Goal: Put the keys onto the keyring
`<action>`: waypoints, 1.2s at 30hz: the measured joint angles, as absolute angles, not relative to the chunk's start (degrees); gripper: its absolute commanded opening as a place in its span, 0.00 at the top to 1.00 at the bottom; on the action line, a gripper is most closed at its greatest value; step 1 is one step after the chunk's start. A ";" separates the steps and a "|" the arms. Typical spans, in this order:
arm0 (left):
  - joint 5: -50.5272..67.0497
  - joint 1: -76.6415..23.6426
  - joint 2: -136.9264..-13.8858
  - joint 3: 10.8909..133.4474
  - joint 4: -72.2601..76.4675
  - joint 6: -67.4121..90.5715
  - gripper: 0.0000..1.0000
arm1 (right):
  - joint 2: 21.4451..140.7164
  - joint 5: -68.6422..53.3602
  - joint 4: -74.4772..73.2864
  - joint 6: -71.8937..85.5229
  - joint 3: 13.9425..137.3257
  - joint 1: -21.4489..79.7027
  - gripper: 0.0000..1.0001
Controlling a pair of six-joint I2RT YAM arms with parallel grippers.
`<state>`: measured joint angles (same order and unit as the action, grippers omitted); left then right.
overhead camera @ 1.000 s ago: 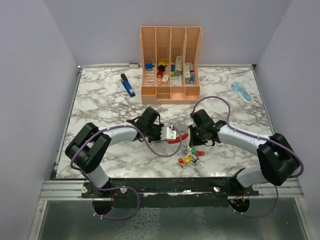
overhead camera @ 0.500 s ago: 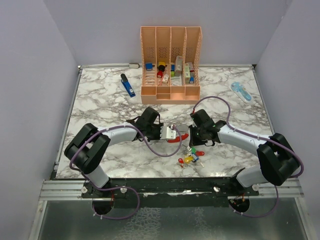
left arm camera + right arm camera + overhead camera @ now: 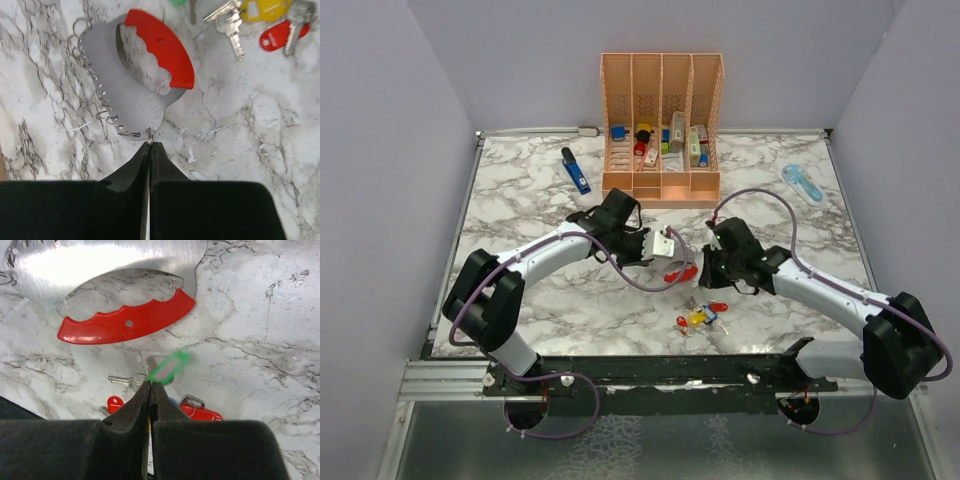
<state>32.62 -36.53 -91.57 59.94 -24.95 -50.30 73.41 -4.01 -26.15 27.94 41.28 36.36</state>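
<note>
The keyring (image 3: 125,95), a silver plate with a red grip (image 3: 162,47), hangs just above the marble. My left gripper (image 3: 150,144) is shut on a small wire ring at the plate's near edge. In the top view the left gripper (image 3: 658,250) and the keyring (image 3: 678,272) sit at mid-table. My right gripper (image 3: 150,383) is shut on the ring end of a green-tagged key (image 3: 170,365), which is blurred and lifted, just in front of the keyring's red grip (image 3: 125,322). Other keys (image 3: 698,318), with red and yellow tags, lie loose near the front edge.
A peach organiser (image 3: 662,130) with coloured items stands at the back centre. A dark blue stick tool (image 3: 575,170) lies to its left. A pale blue flat tool (image 3: 802,183) lies at the back right. Purple cables loop over both arms.
The left gripper has closed on the keyring's small ring and lifted it off the table. The right arm has risen, lifting the green-tagged key from the pile.
</note>
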 measured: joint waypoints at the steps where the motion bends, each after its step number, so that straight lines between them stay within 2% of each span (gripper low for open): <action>1: 33.93 -36.49 -91.37 60.84 -26.33 -50.54 1.00 | 72.55 -4.14 -26.11 27.73 41.28 36.38 0.99; 6: 39.75 -36.47 -90.06 64.82 -32.62 -51.46 1.00 | 68.45 -5.43 -26.15 26.37 41.28 36.38 0.99; 17: 47.57 -35.68 -87.39 72.18 -40.49 -52.88 1.00 | 50.68 -13.06 -27.03 22.87 43.33 36.38 0.99; 24: 49.78 -35.64 -87.31 78.72 -42.33 -52.97 1.00 | 51.16 -21.71 -27.20 22.26 46.76 36.38 0.99; 36: 55.96 -35.62 -87.31 81.12 -42.63 -45.39 1.00 | 48.93 -23.07 -28.49 22.74 47.94 36.38 0.99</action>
<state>55.96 -35.62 -87.31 81.12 -42.63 -45.39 48.93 -23.07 -28.49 22.74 47.94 36.38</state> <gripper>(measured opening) 0.012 0.015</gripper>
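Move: My left hand holds the keyring by its wire end, and my right already has the green key. From my left hand, that green key is about 11 cm right, 6 cm back and 3 cm lower. From my right hand, the keyring's middle is some 6 cm left, 4 cm ahead and a little lower. The yellow key lies about 7 cm back and 1 cm left of that hand, the red key 5 cm back and 2 cm right, both 4 cm below. I raise both hands roughly 16 cm from the table, each easing back about 4 cm and closing sideways on the other, keyring to the right, green key to the left. My left fingers swing up towards level; my right hand tips up, rolls and turns counter-clockwise, some 35 degrees altogether, so its fingers point more towards the keyring. Both grips stay shut. ##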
